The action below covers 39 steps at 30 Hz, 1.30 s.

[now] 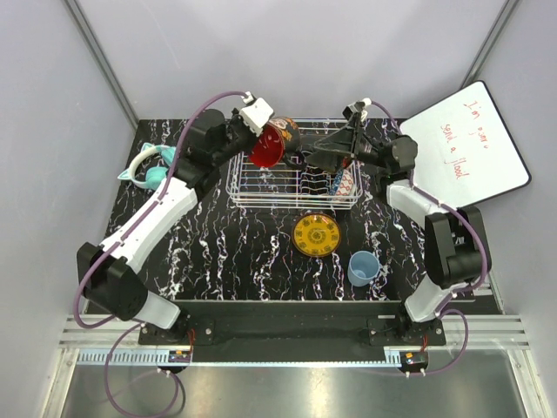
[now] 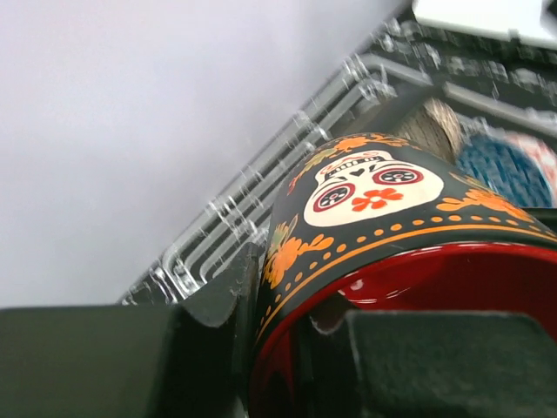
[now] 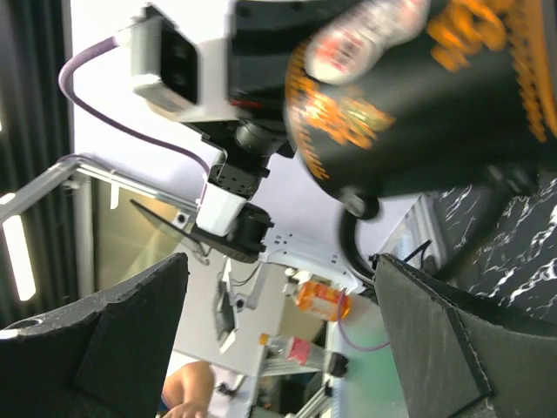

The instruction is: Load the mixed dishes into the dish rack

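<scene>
My left gripper (image 1: 261, 131) is shut on the rim of the dark mug (image 1: 277, 142), black with a skull and orange flowers and red inside, and holds it tilted above the back left of the dish rack (image 1: 261, 193). In the left wrist view one finger (image 2: 213, 300) is outside the mug (image 2: 365, 187) and the other is inside. My right gripper (image 1: 306, 157) is open and empty just right of the mug; its view shows the mug (image 3: 418, 87) and its handle above the gripper (image 3: 278, 340). The yellow patterned plate (image 1: 316, 234) and light-blue cup (image 1: 363, 267) sit on the table.
The rack (image 2: 261, 209) holds a brown-mesh bowl (image 2: 435, 126), a blue patterned bowl (image 2: 505, 165) and upright dishes (image 1: 338, 183) at its right. Teal cat-ear headphones (image 1: 150, 170) lie at the left. A whiteboard (image 1: 466, 144) leans at the right.
</scene>
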Available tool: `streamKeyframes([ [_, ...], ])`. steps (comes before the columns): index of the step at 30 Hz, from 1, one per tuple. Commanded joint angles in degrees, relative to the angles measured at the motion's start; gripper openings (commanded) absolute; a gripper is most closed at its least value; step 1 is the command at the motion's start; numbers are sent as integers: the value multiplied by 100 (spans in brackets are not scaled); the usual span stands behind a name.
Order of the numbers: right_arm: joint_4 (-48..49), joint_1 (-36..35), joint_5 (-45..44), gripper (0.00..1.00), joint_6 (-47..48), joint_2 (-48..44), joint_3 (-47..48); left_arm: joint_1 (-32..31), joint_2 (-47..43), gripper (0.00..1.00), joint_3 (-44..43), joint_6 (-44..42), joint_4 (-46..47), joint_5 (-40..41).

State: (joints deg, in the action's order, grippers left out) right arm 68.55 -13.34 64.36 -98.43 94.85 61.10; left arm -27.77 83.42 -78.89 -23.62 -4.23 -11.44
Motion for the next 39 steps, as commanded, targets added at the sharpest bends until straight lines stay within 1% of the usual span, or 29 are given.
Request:
streamKeyframes([
  [1, 1995, -63, 314, 95, -765, 437, 271, 26, -432, 0, -512, 489, 3016, 81],
  [3, 1995, -63, 376, 93, -774, 621, 253, 26, -440, 0, -601, 455, 3147, 11],
  [5, 1995, -46, 358, 92, -765, 701, 244, 26, -493, 0, -697, 428, 2999, -103],
  [8, 1960, -46, 332, 92, -678, 763, 350, 17, -695, 0, -567, 375, 3137, -376],
  [10, 1855, -28, 463, 91, -642, 824, 464, 17, -835, 0, -443, 384, 3244, -490],
  [16, 1706, 279, 700, 92, -546, 904, 429, -1, -1020, 0, -407, 165, 3183, -666],
  [18, 1679, 524, 657, 93, -484, 834, 385, -1, -1073, 0, -399, 51, 3078, -745],
  [21, 1539, 614, 640, 94, -344, 790, 411, -9, -1178, 0, -346, 15, 3042, -850],
  [24, 1512, 552, 411, 95, -326, 816, 490, -18, -1187, 0, -346, 32, 2963, -921],
  [31, 1599, 34, 183, 95, -422, 798, 947, -115, -1135, 0, 84, 6, 3174, -834],
  [39, 1995, -63, -20, 97, -659, 596, 781, -123, -1029, 0, 269, 15, 3341, -745],
])
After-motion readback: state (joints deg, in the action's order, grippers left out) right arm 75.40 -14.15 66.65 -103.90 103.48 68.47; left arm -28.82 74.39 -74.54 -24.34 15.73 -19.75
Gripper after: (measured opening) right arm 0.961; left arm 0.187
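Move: The red mug hangs by its rim in the left fingers. Its handle is about 7 cm to the right and 5 cm back of the left hand, nearly level. The open right gripper waits beyond, some 11 cm right and 7 cm back of the left hand; from the right hand that handle is about 4 cm left and 2 cm ahead. The dark dish in the rack stands 4 cm right, 7 cm ahead and some 22 cm below the right hand. Keep the left gripper shut on the mug's rim; ease it up slightly and pause, then lift it beside the right gripper and draw it back, tipping the fingers up some 25 degrees. Let it sink a little, to end about 12 cm higher. Keep the right fingers open by the handle, edging forward and right, then back left. ##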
